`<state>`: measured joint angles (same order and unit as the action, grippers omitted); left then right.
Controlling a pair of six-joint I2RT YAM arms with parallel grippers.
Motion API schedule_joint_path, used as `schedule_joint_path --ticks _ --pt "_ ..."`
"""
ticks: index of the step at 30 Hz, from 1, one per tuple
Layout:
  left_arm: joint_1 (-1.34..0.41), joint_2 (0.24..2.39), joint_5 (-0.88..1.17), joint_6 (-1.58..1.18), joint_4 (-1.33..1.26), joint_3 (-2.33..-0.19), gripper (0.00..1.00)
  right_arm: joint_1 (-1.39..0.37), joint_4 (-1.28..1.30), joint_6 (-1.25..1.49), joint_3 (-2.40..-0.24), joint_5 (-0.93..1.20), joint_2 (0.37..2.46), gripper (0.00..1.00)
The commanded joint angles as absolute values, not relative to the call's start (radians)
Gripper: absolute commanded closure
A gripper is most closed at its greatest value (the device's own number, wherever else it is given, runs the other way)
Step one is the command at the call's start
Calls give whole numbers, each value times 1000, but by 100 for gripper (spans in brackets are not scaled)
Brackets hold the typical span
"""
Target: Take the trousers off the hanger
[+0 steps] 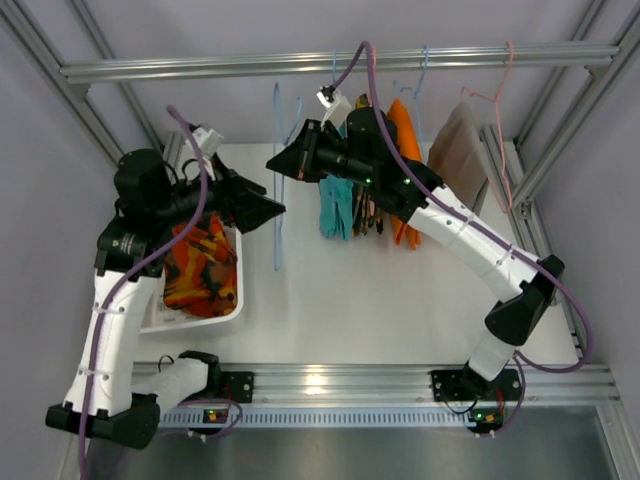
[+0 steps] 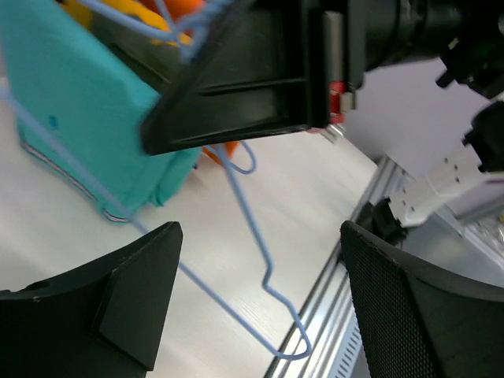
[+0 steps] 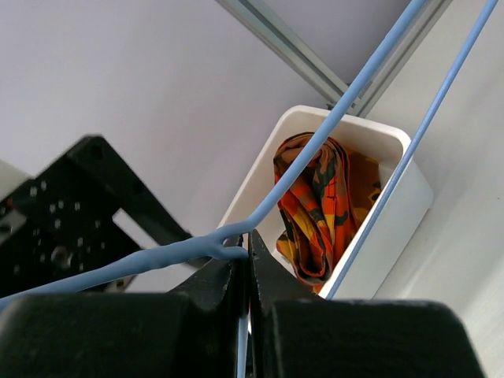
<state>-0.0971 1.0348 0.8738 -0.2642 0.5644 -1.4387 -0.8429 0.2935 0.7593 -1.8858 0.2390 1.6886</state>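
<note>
My right gripper (image 1: 276,160) (image 3: 246,240) is shut on the twisted neck of a blue wire hanger (image 1: 277,240) (image 3: 346,98) that hangs bare below the rail. My left gripper (image 1: 272,208) (image 2: 260,236) stands open around the hanger's lower wire (image 2: 268,268), with its fingers not touching it. Just right of the hanger hang the teal trousers (image 1: 337,205) (image 2: 79,94). I cannot tell which hanger they hang from. The patterned orange, red and yellow trousers (image 1: 200,262) (image 3: 323,205) lie crumpled in a white bin (image 1: 238,285) (image 3: 394,213) at the left.
An orange garment (image 1: 405,140) and a beige one (image 1: 460,150) hang on other hangers from the metal rail (image 1: 200,68), right of the teal trousers. Aluminium frame posts stand at both sides, and a frame bar (image 1: 400,378) runs along the near table edge.
</note>
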Motion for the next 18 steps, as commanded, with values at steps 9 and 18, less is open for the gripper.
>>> schedule_joint_path --ticks 9,18 --pt "-351 1077 694 -282 510 -1410 35 -867 293 718 -1913 209 1657 100" --pt "-371 1069 681 -371 416 -1350 67 -865 273 721 -1875 239 1629 100"
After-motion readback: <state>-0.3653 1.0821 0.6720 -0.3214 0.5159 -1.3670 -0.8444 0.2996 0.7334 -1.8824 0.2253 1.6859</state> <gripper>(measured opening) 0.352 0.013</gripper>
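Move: The empty blue hanger, held at its neck by the right hand, has its near arm about 5 cm to the left hand's right and 4 cm below it, roughly level fore and aft. That same stretch lies some 6 cm back from the right hand and 2 cm below. From the left hand, the teal trousers hang roughly 10 cm ahead, 10 cm right and 10 cm down; the white basket sits some 20 cm left, 2 cm ahead and 38 cm below. The blue hanger's near arm is what the left hand goes for: it slips right about 5 cm, mostly at the start, dipping back about 2 cm and returning forward, while sinking some 3.5 cm. Its wide-open fingers close past halfway around the bar without shutting; touch can't be made out. The right hand stays put and keeps its shut grip on the hanger's neck. ##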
